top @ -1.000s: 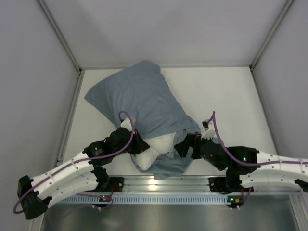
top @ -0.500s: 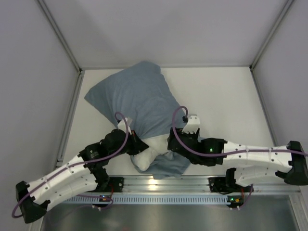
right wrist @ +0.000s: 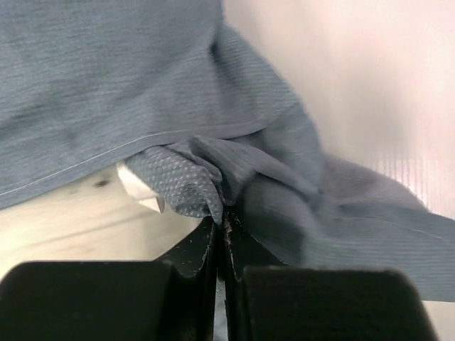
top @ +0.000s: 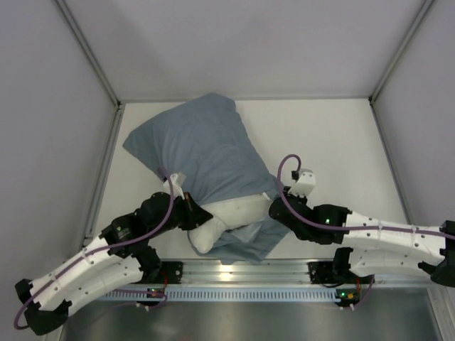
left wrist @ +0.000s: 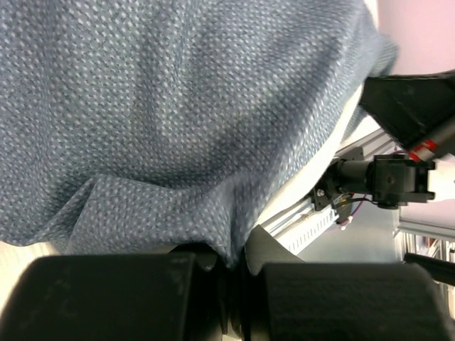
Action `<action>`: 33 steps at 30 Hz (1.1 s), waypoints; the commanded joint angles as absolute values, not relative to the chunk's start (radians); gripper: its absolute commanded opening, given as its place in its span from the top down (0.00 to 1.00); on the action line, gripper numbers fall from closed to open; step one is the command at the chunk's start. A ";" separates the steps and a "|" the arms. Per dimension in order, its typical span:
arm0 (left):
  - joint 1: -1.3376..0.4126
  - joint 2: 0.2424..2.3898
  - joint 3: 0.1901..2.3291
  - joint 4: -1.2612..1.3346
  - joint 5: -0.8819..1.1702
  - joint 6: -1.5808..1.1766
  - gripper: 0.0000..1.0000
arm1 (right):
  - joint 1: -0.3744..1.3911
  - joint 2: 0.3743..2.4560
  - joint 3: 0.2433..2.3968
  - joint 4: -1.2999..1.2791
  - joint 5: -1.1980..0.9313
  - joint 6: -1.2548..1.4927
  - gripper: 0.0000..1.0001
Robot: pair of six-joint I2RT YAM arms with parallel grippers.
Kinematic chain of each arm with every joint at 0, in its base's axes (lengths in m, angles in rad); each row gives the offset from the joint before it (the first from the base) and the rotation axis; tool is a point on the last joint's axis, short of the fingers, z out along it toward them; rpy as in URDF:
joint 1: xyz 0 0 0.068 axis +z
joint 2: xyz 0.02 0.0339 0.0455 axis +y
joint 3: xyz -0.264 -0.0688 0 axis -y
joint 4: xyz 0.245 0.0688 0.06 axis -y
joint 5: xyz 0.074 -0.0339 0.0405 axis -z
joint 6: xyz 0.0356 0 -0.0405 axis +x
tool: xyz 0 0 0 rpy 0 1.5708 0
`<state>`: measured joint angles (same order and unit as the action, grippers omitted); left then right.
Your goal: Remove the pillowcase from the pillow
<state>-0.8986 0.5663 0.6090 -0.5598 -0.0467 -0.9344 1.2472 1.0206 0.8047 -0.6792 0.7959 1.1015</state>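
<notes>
The grey-blue pillowcase (top: 195, 145) lies aslant on the white table, its open end toward the arms. The white pillow (top: 226, 215) bulges out of that opening. My left gripper (top: 197, 213) is at the opening's left side. In the left wrist view it (left wrist: 234, 261) is shut on a fold of the pillowcase (left wrist: 178, 106). My right gripper (top: 276, 206) is at the opening's right side. In the right wrist view it (right wrist: 224, 213) is shut, with a bunched edge of the pillowcase (right wrist: 106, 85) pinched at its tips, beside the pillow (right wrist: 64, 224).
An aluminium rail (top: 234, 270) runs along the near edge under the pillow's end. Bare table (top: 334, 135) lies to the right of the pillowcase. Frame posts and grey walls close in both sides. A small white tag (right wrist: 138, 188) sticks out under the hem.
My right gripper has drawn back to the right from over the opening and shut on the pillowcase edge. The left arm has pulled slightly left, and more white pillow shows.
</notes>
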 commanded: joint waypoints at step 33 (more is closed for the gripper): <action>-0.897 0.610 0.741 -0.554 0.087 -0.888 1.00 | 0.966 0.486 0.591 -0.629 0.543 0.976 0.01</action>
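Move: Bring to mind that the right gripper already pinches the pillowcase edge, at the pillow's right corner. The bare pillow end lies about 11 cm to its left, 5 cm nearer and 4 cm lower; the main body of the pillowcase is roughly 20 cm left, 16 cm farther out and 8 cm lower. The left gripper already holds the bare pillow's near-left corner; from it the pinched edge is some 20 cm right, 5 cm ahead and slightly lower. Pull the pinched pillowcase edge with the right gripper about 8 cm to the right and some 3 cm down, turning slightly clockwise, then open wide, let go and rise clear. Meanwhile keep the left gripper shut on the pillow, lift it about 9 cm and draw it left, then sink partway while swinging back right. ##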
